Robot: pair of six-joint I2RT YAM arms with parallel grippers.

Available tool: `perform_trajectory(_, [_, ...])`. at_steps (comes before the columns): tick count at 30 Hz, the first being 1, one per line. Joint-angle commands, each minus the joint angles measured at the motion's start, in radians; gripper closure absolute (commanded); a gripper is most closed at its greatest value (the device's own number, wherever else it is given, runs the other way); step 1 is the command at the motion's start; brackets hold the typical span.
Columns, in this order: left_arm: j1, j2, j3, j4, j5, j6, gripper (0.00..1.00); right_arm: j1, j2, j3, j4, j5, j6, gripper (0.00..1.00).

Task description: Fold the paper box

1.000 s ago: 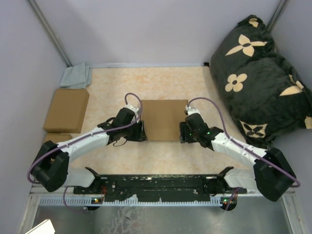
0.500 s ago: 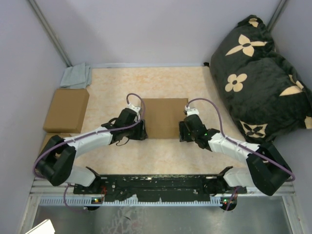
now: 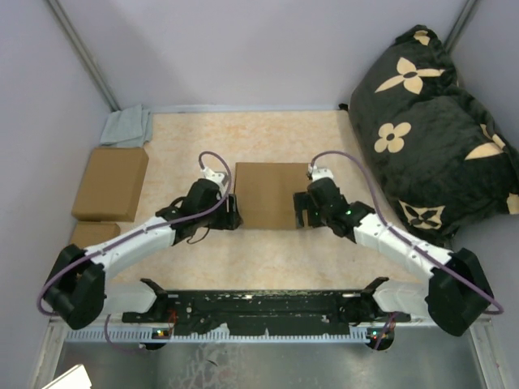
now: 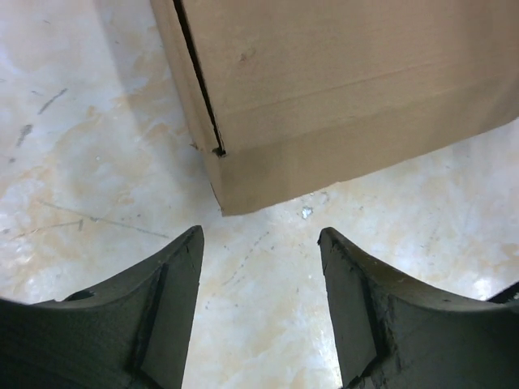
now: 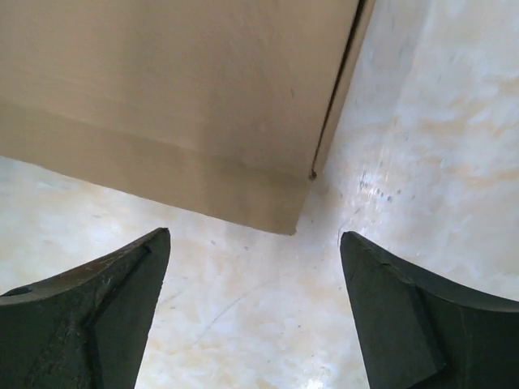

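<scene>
The paper box (image 3: 272, 194) lies closed and flat on the beige table (image 3: 268, 259), a plain brown rectangle. My left gripper (image 3: 233, 214) sits at its near left corner, open, with only tabletop between the fingers. In the left wrist view that gripper (image 4: 259, 235) is just short of the box corner (image 4: 340, 89), where a side slit shows. My right gripper (image 3: 302, 214) is at the near right corner, also open and empty. The right wrist view shows it (image 5: 253, 235) apart from the box corner (image 5: 178, 105).
Two ready-made brown boxes (image 3: 111, 182) (image 3: 93, 233) lie by the left wall, with a blue-grey cloth (image 3: 127, 126) behind them. A black pillow with cream flowers (image 3: 430, 121) fills the right side. Walls close in the back and left.
Both grippers have opened wider and now stand off the box's near corners. The arms have swung slightly outward; the box has stayed about where it was.
</scene>
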Motion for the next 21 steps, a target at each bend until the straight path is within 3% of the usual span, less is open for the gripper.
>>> perform_trajectory(1, [-0.005,-0.124,0.009,-0.094,-0.042,-0.012,0.36,0.007,-0.097,0.201,-0.11,0.007,-0.062,0.14])
perform_trajectory(3, [-0.005,-0.167,0.005,-0.082,-0.012,-0.004,0.45,-0.001,-0.063,0.275,-0.094,0.003,-0.093,0.18])
perform_trajectory(5, [-0.005,-0.18,-0.008,-0.036,0.039,0.015,0.7,-0.027,0.018,0.344,-0.042,-0.028,-0.132,0.38])
perform_trajectory(7, [-0.006,-0.164,-0.028,0.014,0.095,0.044,0.98,-0.056,0.14,0.431,0.003,-0.089,-0.149,0.84])
perform_trajectory(8, [-0.006,-0.147,-0.03,0.022,0.121,0.052,1.0,-0.068,0.2,0.477,0.031,-0.115,-0.155,1.0])
perform_trajectory(15, [-0.018,-0.053,-0.066,0.113,0.218,0.081,1.0,-0.077,0.679,0.894,0.082,-0.194,-0.199,1.0])
perform_trajectory(21, [-0.03,0.053,-0.095,0.225,0.177,0.048,1.0,-0.078,0.934,1.119,0.047,-0.224,-0.184,1.0])
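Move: The closed paper box sits between the two hands, its middle about 10 cm ahead and 12 cm to the left of the right hand, 4 cm lower. The lid's far edge is some 22 cm ahead of the right hand and 12 cm to its left, at about its height. From the left hand the box's middle is about 11 cm ahead and 15 cm right; its near left corner is within 1 or 2 cm. The right hand leaves the near right corner in a high arc, rising about 13 cm as its fingers shut from wide open, then sweeps some 21 cm forward and 14 cm left over the lid and sinks close above it, just inside the far edge, wrist turning slightly counter-clockwise. Meanwhile the left hand closes its fingers, rises 5 cm and comes down again off the near side, ending about 3 cm back and 2 cm to the right and turned some 10 degrees clockwise. ##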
